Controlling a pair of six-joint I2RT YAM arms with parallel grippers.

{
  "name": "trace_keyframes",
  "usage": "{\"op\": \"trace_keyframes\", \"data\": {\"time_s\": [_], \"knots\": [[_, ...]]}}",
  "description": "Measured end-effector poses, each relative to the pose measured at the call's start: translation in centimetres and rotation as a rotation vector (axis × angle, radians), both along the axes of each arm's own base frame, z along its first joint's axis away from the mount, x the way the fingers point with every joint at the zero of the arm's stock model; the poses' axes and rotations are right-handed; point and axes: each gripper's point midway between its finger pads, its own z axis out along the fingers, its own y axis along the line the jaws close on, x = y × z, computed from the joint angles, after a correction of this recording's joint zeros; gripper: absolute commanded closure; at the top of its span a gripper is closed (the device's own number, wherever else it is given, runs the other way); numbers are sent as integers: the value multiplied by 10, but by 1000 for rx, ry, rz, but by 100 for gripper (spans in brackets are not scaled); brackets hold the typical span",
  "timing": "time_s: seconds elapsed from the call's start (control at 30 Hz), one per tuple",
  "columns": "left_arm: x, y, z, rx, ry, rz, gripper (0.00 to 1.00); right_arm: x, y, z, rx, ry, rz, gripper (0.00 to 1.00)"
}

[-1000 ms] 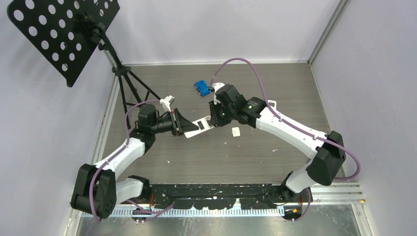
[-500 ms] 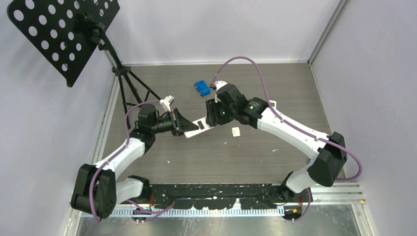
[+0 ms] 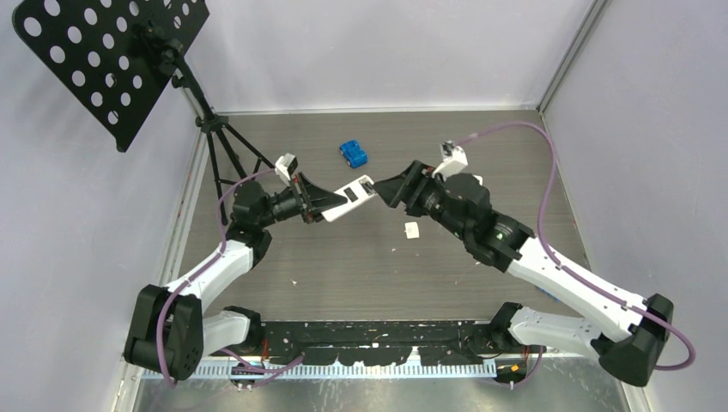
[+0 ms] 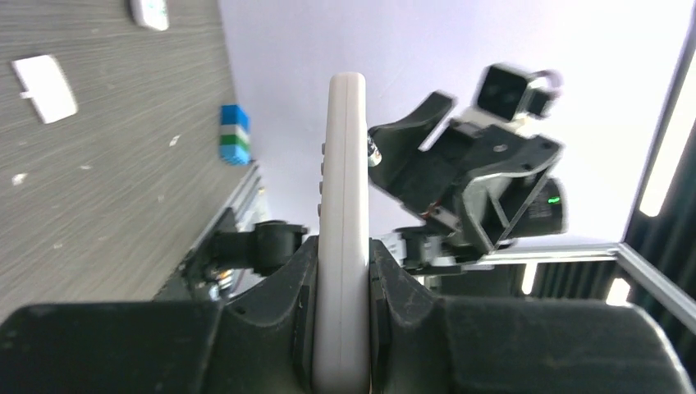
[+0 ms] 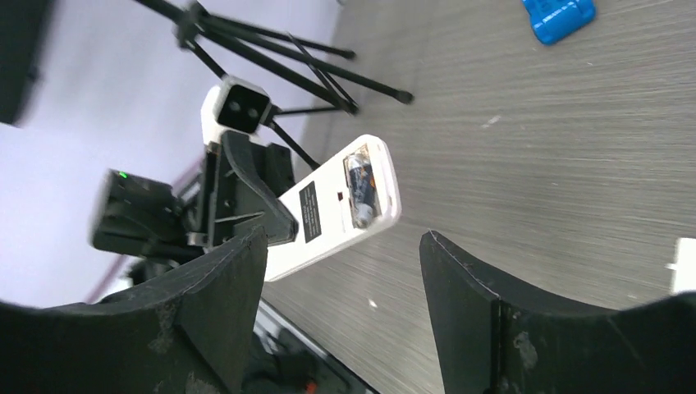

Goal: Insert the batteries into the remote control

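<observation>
My left gripper (image 3: pixel 322 204) is shut on the near end of a white remote control (image 3: pixel 349 197), holding it above the table. The left wrist view shows that remote (image 4: pixel 345 180) edge-on, pinched between my fingers. From the right wrist I see the remote's (image 5: pixel 336 209) back with its compartment uncovered and a dark battery (image 5: pixel 359 185) lying inside. My right gripper (image 3: pixel 388 188) hangs just right of the remote's far end, clear of it. Its jaws (image 5: pixel 341 246) stand open with nothing between them.
A blue toy car (image 3: pixel 353 154) lies on the table beyond the remote. A small white cover piece (image 3: pixel 411 229) rests under my right arm. A black music stand (image 3: pixel 112 60) on a tripod (image 3: pixel 227 154) stands at the far left. Walls close in the table on three sides.
My right gripper has opened and moved up, off the remote. The left arm has swung the remote slightly toward the far side.
</observation>
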Motion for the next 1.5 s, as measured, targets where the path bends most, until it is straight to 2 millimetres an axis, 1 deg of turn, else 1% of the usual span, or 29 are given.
{"op": "trace_keyframes", "data": {"time_s": [0.1,0.23,0.3,0.4,0.47,0.67,0.77,1.0,1.17,1.5], "knots": [[4,1,19,-75,29,21,100,-3,-7,13,182,-25,-49,26],[8,3,38,-167,86,46,100,-3,-5,25,313,-16,-64,26],[10,5,42,-205,119,57,100,-2,-1,34,366,-16,-63,26],[12,6,44,-239,165,65,100,0,4,41,419,-9,-55,26],[13,7,46,-252,179,67,100,2,9,41,439,3,-48,27],[11,7,49,-259,185,70,100,9,25,26,445,65,-34,37],[9,8,51,-259,176,69,100,12,28,25,451,75,-36,41],[6,9,54,-258,169,68,100,19,30,26,466,86,-49,47],[4,9,54,-258,166,67,100,25,28,24,472,93,-66,55],[2,10,54,-254,161,71,100,32,27,22,485,105,-81,57]]}}
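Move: My right fingers, open and empty, face the battery compartment at the free end of the remote control; it lies about 4 cm ahead of them, 4 cm to the left and 3 cm lower. On the table some 28 cm below the right hand are the small white lid, about 2 cm ahead and 7 cm right, and the blue car, roughly 23 cm ahead and 7 cm left. From my left hand, which grips the remote, the compartment is about 4 cm ahead, 7 cm right and level. I lift the remote about 5 cm with my left hand and tip its free end up some 15 degrees, keeping my grip. My right hand rises about 4 cm, rolling its left side up, then works forward and left while sinking slightly, bringing its fingertips to the battery compartment; the fingers narrow from wide to about half open. ##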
